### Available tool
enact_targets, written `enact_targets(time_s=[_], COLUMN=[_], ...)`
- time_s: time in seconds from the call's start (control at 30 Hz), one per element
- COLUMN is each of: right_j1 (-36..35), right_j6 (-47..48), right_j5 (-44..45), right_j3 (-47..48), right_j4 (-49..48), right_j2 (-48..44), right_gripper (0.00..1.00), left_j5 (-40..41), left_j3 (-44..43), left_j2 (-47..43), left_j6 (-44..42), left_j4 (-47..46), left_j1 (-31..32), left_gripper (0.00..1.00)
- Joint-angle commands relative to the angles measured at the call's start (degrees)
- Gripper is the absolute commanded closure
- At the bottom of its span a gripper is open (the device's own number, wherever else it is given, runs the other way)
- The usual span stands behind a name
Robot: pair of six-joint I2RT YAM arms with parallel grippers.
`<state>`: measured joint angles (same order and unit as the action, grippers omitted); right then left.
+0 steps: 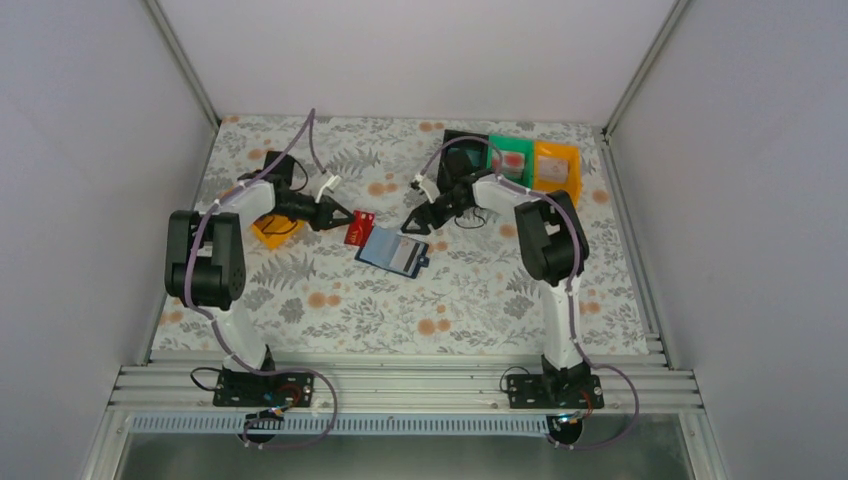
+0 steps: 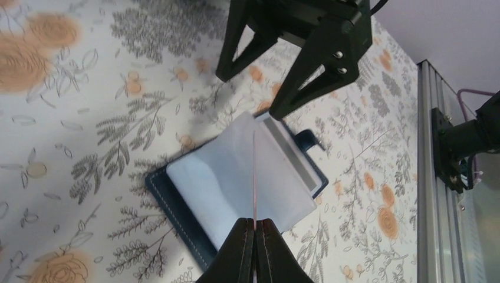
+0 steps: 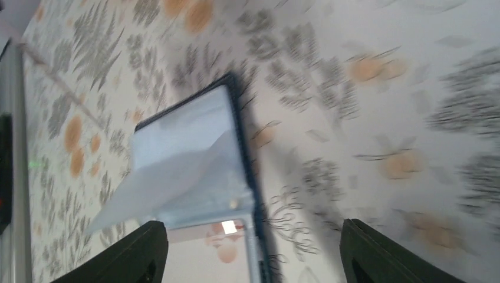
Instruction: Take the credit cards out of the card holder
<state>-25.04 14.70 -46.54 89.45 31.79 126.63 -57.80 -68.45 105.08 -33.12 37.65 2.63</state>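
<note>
The card holder [image 1: 392, 250] lies open on the flowered cloth mid-table, navy outside and pale blue inside. My left gripper [image 1: 345, 220] is shut on a red credit card [image 1: 358, 230], held on edge just left of the holder. In the left wrist view the card [image 2: 255, 177] is a thin pink line rising from the shut left gripper [image 2: 255, 221] over the holder [image 2: 200, 188]. My right gripper [image 1: 412, 226] hangs open just beyond the holder's far edge, with nothing between its fingers. The blurred right wrist view shows the open right gripper [image 3: 252, 227] above the holder [image 3: 188, 153].
Black [image 1: 458, 150], green [image 1: 511, 160] and orange [image 1: 556, 166] bins stand in a row at the back right. A small orange object [image 1: 268, 234] lies under the left arm. Grey walls close in the table on three sides.
</note>
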Motion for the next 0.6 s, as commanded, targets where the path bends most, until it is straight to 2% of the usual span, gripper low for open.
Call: enact_targets(time_s=[0.0, 0.13, 0.3, 0.43, 0.57], right_j1=[1.24, 0.82, -2.8, -7.21, -7.66], right_j6=[-4.58, -7.13, -11.39, -14.19, -15.99], right_j5=[9.65, 9.52, -5.48, -7.06, -8.24], right_j3=[2.93, 2.67, -1.08, -0.04, 2.87], right_j4=[-3.08, -5.45, -15.19, -19.0, -18.43], right_j2=[-6.94, -13.99, -23.16, -24.82, -22.77], right_gripper=[0.21, 0.17, 0.06, 0.04, 0.07], left_j5=[-4.53, -8.44, -14.88, -18.04, -19.88], left_j3=[-3.63, -9.95, -18.41, -21.13, -21.38], left_j2=[-3.09, -4.94, -7.56, -10.06, -12.88], left_j6=[3.9, 6.39, 10.44, 13.38, 13.79], left_j4=[0.09, 3.58, 6.74, 7.04, 7.28], left_j1=[-0.6, -0.7, -0.7, -0.7, -0.65], left_gripper=[0.98, 0.98, 0.98, 0.98, 0.98])
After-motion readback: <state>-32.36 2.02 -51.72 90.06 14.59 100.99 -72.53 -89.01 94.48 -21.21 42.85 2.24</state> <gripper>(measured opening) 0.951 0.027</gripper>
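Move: The left hand already pinches the red card; the right gripper it is carried to waits about 12 cm to its right, 3 cm back and some 6 cm lower. From the right hand, the card's middle is about 11 cm left, 1 cm ahead and 3 cm up, while the card holder lies 4 cm left, 5 cm back and 5 cm below. The left orange box is about 18 cm left of the left hand, level ahead, 9 cm down. Left lifts the pinched red card some 20 cm; right rises 26 cm towards it, levelling and opening wider. ##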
